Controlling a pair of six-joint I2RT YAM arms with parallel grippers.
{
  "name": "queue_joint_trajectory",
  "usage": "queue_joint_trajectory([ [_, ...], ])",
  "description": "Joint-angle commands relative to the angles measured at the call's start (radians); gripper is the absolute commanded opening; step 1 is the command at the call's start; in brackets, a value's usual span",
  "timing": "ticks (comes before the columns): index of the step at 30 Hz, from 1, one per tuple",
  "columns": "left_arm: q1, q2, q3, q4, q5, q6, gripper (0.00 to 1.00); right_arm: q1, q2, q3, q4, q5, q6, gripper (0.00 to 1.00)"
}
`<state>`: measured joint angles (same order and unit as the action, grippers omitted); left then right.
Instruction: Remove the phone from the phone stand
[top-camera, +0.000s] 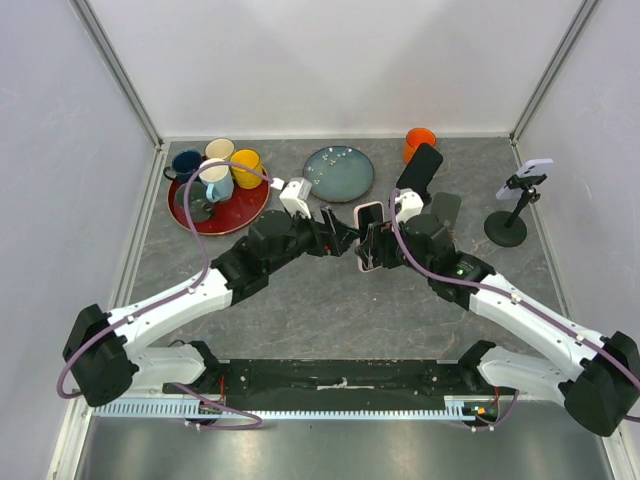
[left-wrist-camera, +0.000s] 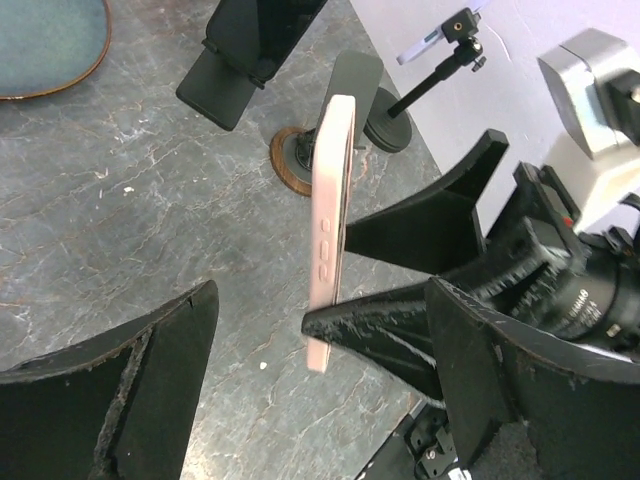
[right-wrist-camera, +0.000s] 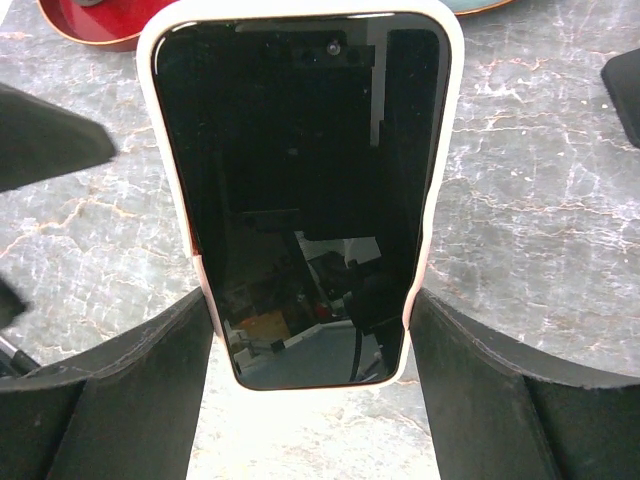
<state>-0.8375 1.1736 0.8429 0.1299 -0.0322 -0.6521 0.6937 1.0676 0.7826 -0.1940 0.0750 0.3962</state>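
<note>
The phone (top-camera: 370, 232), in a pale pink case, is held upright above the tabletop, with my right gripper (top-camera: 372, 252) shut on its lower long edges. In the right wrist view its dark screen (right-wrist-camera: 300, 180) faces the camera, and both fingers (right-wrist-camera: 470, 390) press the case's sides. My left gripper (top-camera: 345, 238) is open just to the phone's left. In the left wrist view the phone (left-wrist-camera: 330, 220) shows edge-on between its spread fingers (left-wrist-camera: 120, 400), untouched. The phone stand (left-wrist-camera: 350, 90), a grey plate on a round base, stands empty behind it.
A black phone (top-camera: 420, 168) stand is behind the right arm. A tripod stand (top-camera: 507, 225) is at the far right. At the back are an orange cup (top-camera: 420, 142), a blue plate (top-camera: 338, 172) and a red tray (top-camera: 240, 205) with several mugs.
</note>
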Motion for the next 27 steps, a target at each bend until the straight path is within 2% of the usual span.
queue_joint_trajectory([
  [1, -0.034, 0.047, -0.001, 0.114, -0.08, -0.084, 0.9, 0.02, -0.064, -0.017, 0.148, -0.023, 0.041, 0.4],
  [7, -0.048, 0.104, -0.005, 0.1, -0.13, -0.127, 0.86, 0.041, -0.093, -0.057, 0.176, -0.03, 0.066, 0.39],
  [15, -0.068, 0.146, -0.007, 0.117, -0.063, -0.13, 0.75, 0.063, -0.116, -0.123, 0.232, -0.009, 0.102, 0.4],
  [18, -0.075, 0.158, -0.014, 0.119, -0.058, -0.136, 0.64, 0.064, -0.123, -0.137, 0.242, 0.003, 0.107, 0.4],
  [20, -0.081, 0.169, -0.019, 0.123, -0.051, -0.136, 0.6, 0.064, -0.123, -0.141, 0.243, 0.005, 0.107, 0.4],
  [23, -0.09, 0.182, -0.021, 0.123, -0.037, -0.136, 0.46, 0.066, -0.126, -0.154, 0.254, 0.003, 0.115, 0.4],
  [24, -0.092, 0.182, -0.021, 0.123, -0.035, -0.136, 0.35, 0.066, -0.126, -0.157, 0.257, 0.003, 0.115, 0.4],
  [26, -0.097, 0.184, -0.024, 0.123, -0.034, -0.135, 0.28, 0.069, -0.127, -0.164, 0.261, 0.003, 0.121, 0.41],
  [27, -0.097, 0.184, -0.025, 0.123, -0.034, -0.13, 0.21, 0.067, -0.127, -0.167, 0.265, 0.002, 0.121, 0.42],
])
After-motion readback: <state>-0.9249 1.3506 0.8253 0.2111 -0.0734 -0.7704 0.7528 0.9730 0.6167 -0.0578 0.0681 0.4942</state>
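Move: The phone, held upright by the right hand near its lower end, has its middle about 7 cm to the left hand's right, 2 cm ahead and 3 cm below; from the right hand it is about 3 cm up, 2 cm ahead and 1 cm left. The emptied phone stand is roughly 24 cm right of the left hand, 12 cm ahead and 10 cm below. The black stand is about 18 cm right and 18 cm ahead, 14 cm lower. Down some 6 cm and about 4 cm to the right, tipping slightly downward, the left hand brings its wide-open fingers to straddle the phone's side edge in its lower half, then closes them against the screen and back. Meanwhile the right hand, still pinching the phone by its sides, draws it back about 2.5 cm and sinks a little, rolling slightly with its left side rising. ##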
